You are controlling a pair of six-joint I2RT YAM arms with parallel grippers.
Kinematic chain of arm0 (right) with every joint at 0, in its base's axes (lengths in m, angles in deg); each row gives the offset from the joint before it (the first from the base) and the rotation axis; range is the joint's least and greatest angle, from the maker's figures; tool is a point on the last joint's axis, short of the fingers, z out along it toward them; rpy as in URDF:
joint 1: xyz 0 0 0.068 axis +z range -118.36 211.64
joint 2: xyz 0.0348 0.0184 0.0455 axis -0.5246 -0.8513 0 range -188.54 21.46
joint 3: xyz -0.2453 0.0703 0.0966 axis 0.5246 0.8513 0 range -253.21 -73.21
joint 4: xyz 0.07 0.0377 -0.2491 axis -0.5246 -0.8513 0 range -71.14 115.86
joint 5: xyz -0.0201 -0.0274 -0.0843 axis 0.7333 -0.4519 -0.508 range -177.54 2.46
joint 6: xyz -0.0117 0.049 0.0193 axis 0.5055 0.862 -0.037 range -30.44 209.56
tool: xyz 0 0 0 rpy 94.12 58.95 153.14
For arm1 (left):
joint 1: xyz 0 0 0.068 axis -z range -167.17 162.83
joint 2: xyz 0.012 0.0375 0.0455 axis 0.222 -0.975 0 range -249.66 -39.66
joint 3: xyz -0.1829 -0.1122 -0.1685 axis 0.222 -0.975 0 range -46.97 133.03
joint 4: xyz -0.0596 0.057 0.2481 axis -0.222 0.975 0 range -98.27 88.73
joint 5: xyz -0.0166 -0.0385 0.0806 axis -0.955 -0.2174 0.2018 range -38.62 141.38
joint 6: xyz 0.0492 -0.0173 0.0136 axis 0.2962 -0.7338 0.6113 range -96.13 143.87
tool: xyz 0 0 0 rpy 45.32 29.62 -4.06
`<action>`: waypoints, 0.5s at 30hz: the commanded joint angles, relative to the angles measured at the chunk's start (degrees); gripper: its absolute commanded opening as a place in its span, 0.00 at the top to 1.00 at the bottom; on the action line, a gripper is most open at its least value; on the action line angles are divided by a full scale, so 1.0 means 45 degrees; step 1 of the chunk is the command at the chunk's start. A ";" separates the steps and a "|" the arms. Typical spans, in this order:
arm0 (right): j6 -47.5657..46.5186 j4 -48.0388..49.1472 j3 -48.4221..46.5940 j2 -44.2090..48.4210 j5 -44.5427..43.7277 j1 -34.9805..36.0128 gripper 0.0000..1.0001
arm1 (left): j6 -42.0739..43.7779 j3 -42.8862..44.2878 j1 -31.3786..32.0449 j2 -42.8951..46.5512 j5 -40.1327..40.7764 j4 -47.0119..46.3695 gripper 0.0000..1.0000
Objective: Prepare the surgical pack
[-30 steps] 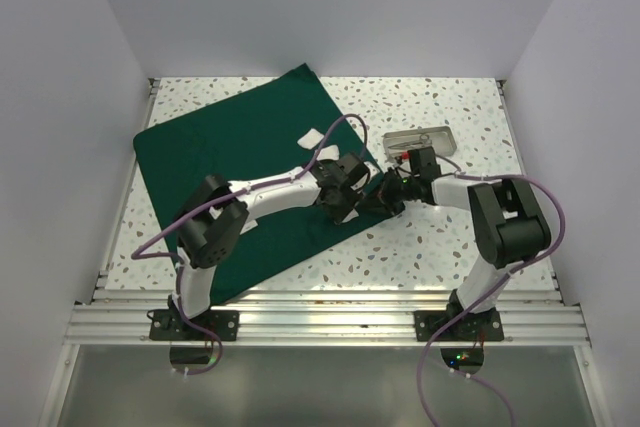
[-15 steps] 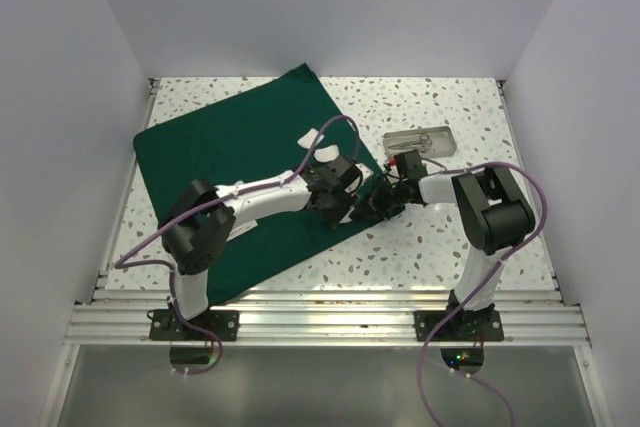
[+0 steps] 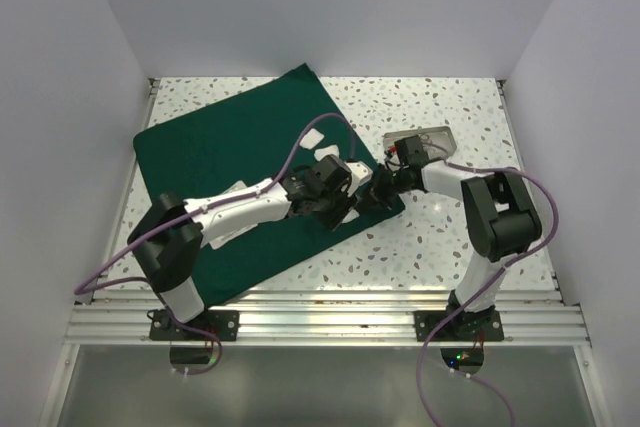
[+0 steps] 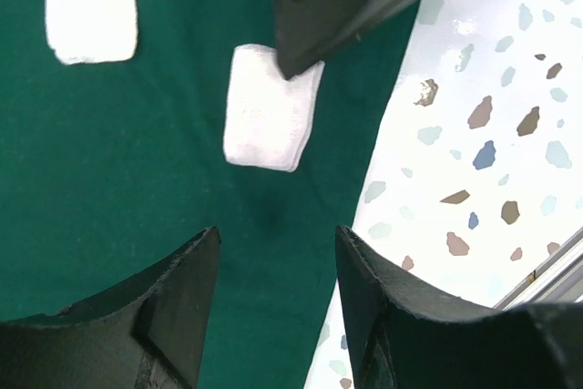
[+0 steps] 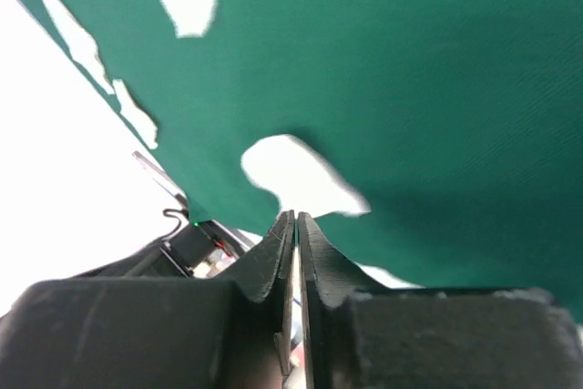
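Observation:
The dark green drape (image 3: 220, 152) lies flat on the left half of the table. My left gripper (image 3: 338, 209) hovers over its right corner, open and empty (image 4: 278, 243). Ahead of its fingers a white gauze pad (image 4: 269, 111) rests on the drape (image 4: 137, 189). My right gripper (image 3: 363, 197) reaches in from the right, shut, its black tip over that pad's far corner. In the right wrist view the gripper (image 5: 296, 218) points at a pad (image 5: 301, 175) on the drape (image 5: 419, 88); whether it touches is unclear. The steel tray (image 3: 432, 135) sits right of the drape, partly hidden by the right arm.
Two more white pads (image 3: 313, 137) (image 3: 328, 154) lie on the drape behind the grippers; one (image 4: 89, 2) shows at the upper left of the left wrist view. Speckled tabletop (image 3: 440, 237) borders the drape's right edge. White walls enclose three sides.
The left arm has stretched out lower and its gripper has shifted slightly left, opening a little. The right gripper has barely moved over the drape corner near the pad.

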 commanded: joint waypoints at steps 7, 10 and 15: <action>-0.2114 -0.4802 -0.2208 0.2880 -0.1405 -0.1727 0.65 | 0.1369 0.1187 0.0561 -0.1385 0.0126 -0.0845 0.41; -0.2191 -0.4569 -0.0552 0.3954 -0.0799 -0.3755 0.63 | 0.1624 0.1344 0.0795 -0.1795 0.0458 -0.0922 0.40; -0.2915 -0.4842 0.0625 0.5127 -0.0544 -0.5461 0.62 | 0.2678 0.1422 0.1089 -0.2343 0.0966 -0.1098 0.39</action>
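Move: The nearest gauze on the green cloth lies about 4 cm to the left hand's right, 2 cm ahead and some 6 cm below. The next gauze is roughly 10 cm ahead and 1 cm right of that hand, at the same depth. From the right hand, just over the nearest gauze's corner, that gauze's middle is about 2 cm left, 2 cm back and 2 cm below; the tray is about 13 cm ahead, 15 cm right and 3 cm lower. Up first, about 9 cm off the nearest gauze, then fast to its right, the right hand clears out to the tray's near side, ending 15 cm over and sinking a little at the last; its shut fingers part and its wrist swings clockwise. The left hand takes the freed spot, sinking and easing right towards that gauze, fingers still open. ##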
